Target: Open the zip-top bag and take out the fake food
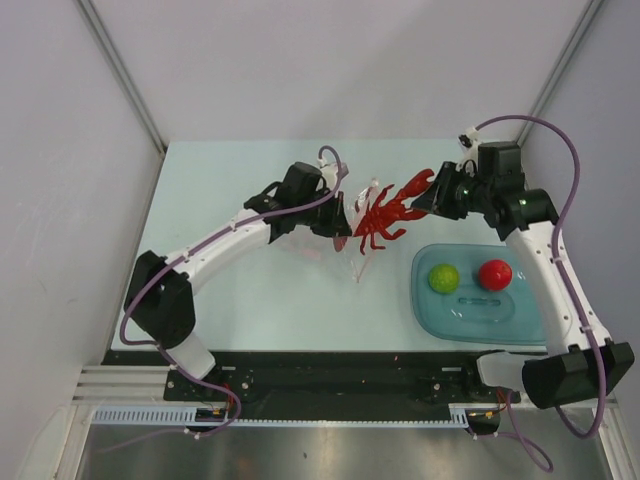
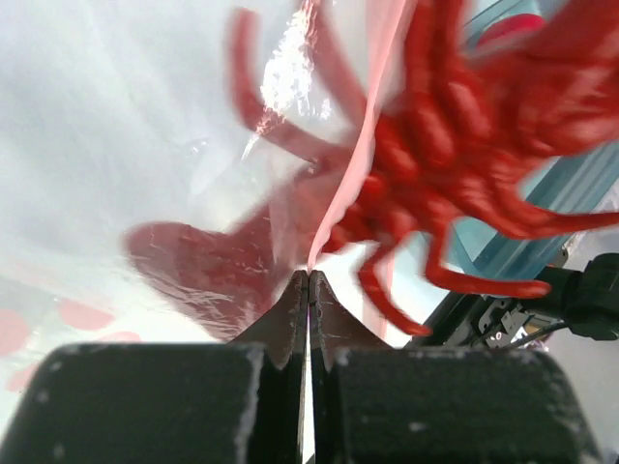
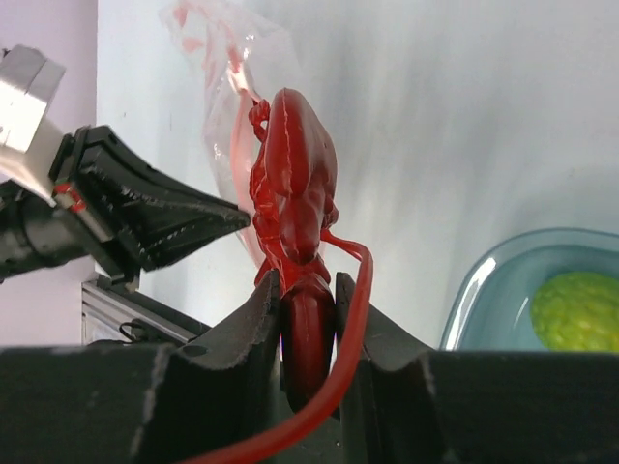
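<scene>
The clear zip-top bag (image 1: pixel 364 250) hangs above the table's middle, and my left gripper (image 1: pixel 344 218) is shut on its pinkish zip edge (image 2: pixel 340 198). The jaws (image 2: pixel 309 277) meet tightly with only thin film between them. A red lobster (image 1: pixel 390 214) of the fake food stretches from the bag towards the right, its tail showing through the plastic (image 2: pixel 208 261). My right gripper (image 1: pixel 428 203) is shut on one of its claws (image 3: pixel 308 324). A lime-green fruit (image 1: pixel 443 278) and a round red fruit (image 1: pixel 494 273) lie in the tray.
The translucent teal tray (image 1: pixel 480 322) sits at the right front of the pale table. Grey walls close in the left, back and right sides. In the right wrist view the left gripper's black fingers (image 3: pixel 164 224) point in from the left, close to the lobster (image 3: pixel 295 174).
</scene>
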Tool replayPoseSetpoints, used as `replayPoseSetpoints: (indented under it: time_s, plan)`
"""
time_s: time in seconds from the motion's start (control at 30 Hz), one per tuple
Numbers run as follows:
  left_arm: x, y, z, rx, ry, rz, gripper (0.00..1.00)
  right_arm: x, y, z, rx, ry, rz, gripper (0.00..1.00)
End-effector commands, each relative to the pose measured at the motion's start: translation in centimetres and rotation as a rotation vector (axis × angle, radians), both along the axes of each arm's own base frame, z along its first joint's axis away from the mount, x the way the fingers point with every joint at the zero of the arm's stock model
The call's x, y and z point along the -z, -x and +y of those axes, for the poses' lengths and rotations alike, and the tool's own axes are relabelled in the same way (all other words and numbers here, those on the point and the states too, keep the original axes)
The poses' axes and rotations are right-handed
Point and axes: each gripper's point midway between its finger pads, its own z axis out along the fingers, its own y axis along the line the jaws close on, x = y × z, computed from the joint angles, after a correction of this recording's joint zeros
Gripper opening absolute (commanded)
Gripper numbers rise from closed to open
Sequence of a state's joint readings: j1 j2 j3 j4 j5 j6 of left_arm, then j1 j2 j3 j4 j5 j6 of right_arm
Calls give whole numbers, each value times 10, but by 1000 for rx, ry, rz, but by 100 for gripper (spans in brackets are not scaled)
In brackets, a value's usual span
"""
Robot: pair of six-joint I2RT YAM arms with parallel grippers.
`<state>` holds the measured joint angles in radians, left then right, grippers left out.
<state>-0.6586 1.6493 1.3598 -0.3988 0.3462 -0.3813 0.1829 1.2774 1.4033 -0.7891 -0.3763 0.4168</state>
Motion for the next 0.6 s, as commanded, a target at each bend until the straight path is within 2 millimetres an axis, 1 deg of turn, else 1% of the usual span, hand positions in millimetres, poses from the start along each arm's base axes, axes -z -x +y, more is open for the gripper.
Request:
replayPoseSetpoints:
  time_s: [0.0, 0.1, 0.13, 0.17, 0.2, 0.23, 0.3, 0.33, 0.37, 0.4, 0.43, 0.47, 0.5, 0.57]
  plan:
    - [-41, -2, -5, 38, 129, -95, 0, -21, 17, -10, 28, 26, -25, 0]
    - [-55, -8, -4, -9, 187, -93, 0, -24, 27, -12, 36, 33, -31, 0]
    - [-64, -4, -5, -15, 223, -85, 0, -19, 31, -11, 29, 32, -17, 0]
    - [-73, -6, -8, -13, 256, -102, 0, -19, 35, -11, 27, 25, -18, 0]
    - [-79, -3, -9, -8, 281, -102, 0, -18, 38, -10, 22, 20, -14, 0]
    - [-93, 1, -12, 4, 329, -97, 0, -12, 41, -7, 10, 8, 2, 0]
    - [-102, 8, -14, 17, 362, -82, 0, -11, 46, -5, -2, -4, 14, 0]
    - [-108, 12, -13, 9, 375, -76, 0, -12, 49, -5, -6, -6, 18, 0]
    - [-109, 14, -12, 4, 377, -73, 0, -16, 51, -5, -5, -10, 14, 0]
    - [-106, 17, -10, -4, 373, -62, 0, -20, 53, -5, -5, -14, 8, 0]
    - [-109, 22, -6, -19, 379, -39, 0, -29, 56, -4, -11, -21, -8, 0]
    - [-108, 25, -4, -32, 387, -21, 0, -33, 57, -4, -9, -25, -16, 0]
    - [-102, 29, -2, -40, 391, 6, 0, -39, 62, -4, -5, -36, -27, 0]
    - [-113, 36, -2, -46, 445, 18, 0, -44, 67, -3, -11, -51, -27, 0]
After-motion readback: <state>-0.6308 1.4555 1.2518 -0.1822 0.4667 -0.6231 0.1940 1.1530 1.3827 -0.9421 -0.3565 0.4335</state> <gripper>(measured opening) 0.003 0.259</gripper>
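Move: The right hand already grips the lobster by its claws; its body is about 8 cm to that hand's left and 6 below. The blue tray's middle is some 20 cm to its right, 8 back and 25 below, with the green fruit 10 cm right, 3 back. From the left hand, shut on the bag's rim, the lobster's body is roughly 11 cm right, 2 ahead and 3 above. Left raises the bag rim some 8 cm, fingers tipping up, while right draws the lobster back 5 cm. ##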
